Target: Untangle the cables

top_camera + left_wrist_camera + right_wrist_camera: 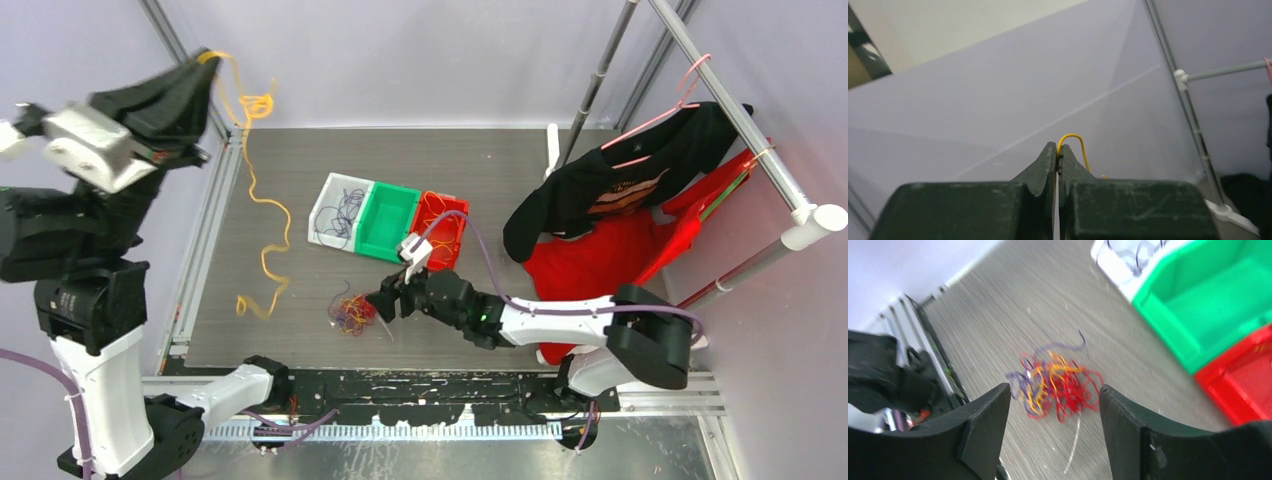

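A small tangle of red, purple and orange-yellow cables (350,312) lies on the grey table near the front. My right gripper (385,300) hovers low just right of it, open. In the right wrist view the tangle (1060,382) shows on the table beyond and between the two spread fingers, and the right gripper (1054,388) holds nothing. My left gripper (205,60) is raised high at the far left, shut on one long orange-yellow cable (262,205) that hangs in curls down to the table. In the left wrist view that strand (1075,136) loops out of the shut left gripper (1058,150).
Three bins stand side by side behind the tangle: white (335,195) with dark purple strands in it, green (388,222), and red (445,235) holding thin strands. Black and red garments (600,215) hang from a rack on the right. Frame posts run along both sides.
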Robot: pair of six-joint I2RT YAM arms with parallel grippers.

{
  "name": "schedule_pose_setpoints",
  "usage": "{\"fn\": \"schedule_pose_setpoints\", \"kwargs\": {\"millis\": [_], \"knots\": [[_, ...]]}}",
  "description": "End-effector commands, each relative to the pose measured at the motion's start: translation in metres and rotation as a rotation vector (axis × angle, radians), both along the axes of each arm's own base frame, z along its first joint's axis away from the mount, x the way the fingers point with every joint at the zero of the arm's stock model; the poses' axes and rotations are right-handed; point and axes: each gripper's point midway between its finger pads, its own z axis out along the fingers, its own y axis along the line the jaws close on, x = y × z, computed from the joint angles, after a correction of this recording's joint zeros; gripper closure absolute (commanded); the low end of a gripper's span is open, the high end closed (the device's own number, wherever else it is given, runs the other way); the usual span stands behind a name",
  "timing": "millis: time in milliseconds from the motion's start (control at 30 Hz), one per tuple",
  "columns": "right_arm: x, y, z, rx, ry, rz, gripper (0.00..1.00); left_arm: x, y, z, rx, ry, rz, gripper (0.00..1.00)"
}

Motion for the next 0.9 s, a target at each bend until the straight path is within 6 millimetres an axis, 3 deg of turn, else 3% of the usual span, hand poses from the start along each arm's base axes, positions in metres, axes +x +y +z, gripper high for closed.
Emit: {"fn": "schedule_pose_setpoints", "kwargs": {"millis": [0,267,467,600,867], "knots": [[0.006,0.005,0.077,0.086,-0.108,0.000,0.29,0.014,-0.032,-0.066,0.111,0.204,-0.142,1.00],[0.010,0.020,0.147,0.178,-0.189,0.018,0.28,0.033,-0.058,-0.162,0.132,0.509,-0.279,1.00],[0.030,0.025,0.188,0.248,-0.259,-0.052,0.31,0.045,-0.073,-0.195,0.126,0.644,-0.352,1.00],[0.040,0.021,0.195,0.265,-0.275,-0.094,0.33,0.052,-0.077,-0.205,0.131,0.693,-0.363,1.00],[0.054,0.002,0.193,0.220,-0.301,-0.183,0.33,0.046,-0.084,-0.231,0.147,0.814,-0.414,1.00]]}}
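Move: The red bin lies about 19 cm ahead of my left hand, 22 cm to its right and some 68 cm below; the green bin is 10 cm left of the red one and 2 cm farther out, the white bin 20 cm left of it and 4 cm farther. From my open right hand the cable tangle is about 3 cm ahead, 5 cm left and 12 cm below, and the red bin 18 cm ahead, 11 cm right and 11 cm below. With the yellow cable still pinched and dangling, I bring my left hand down some 22 cm, also going right and a bit forward towards the red bin, fast at first and then easing off, while the wrist tips down about 45 degrees and swings clockwise. My right hand, fingers staying open, rises about 16 cm off the tangle and eases forward, tilting up slightly. ##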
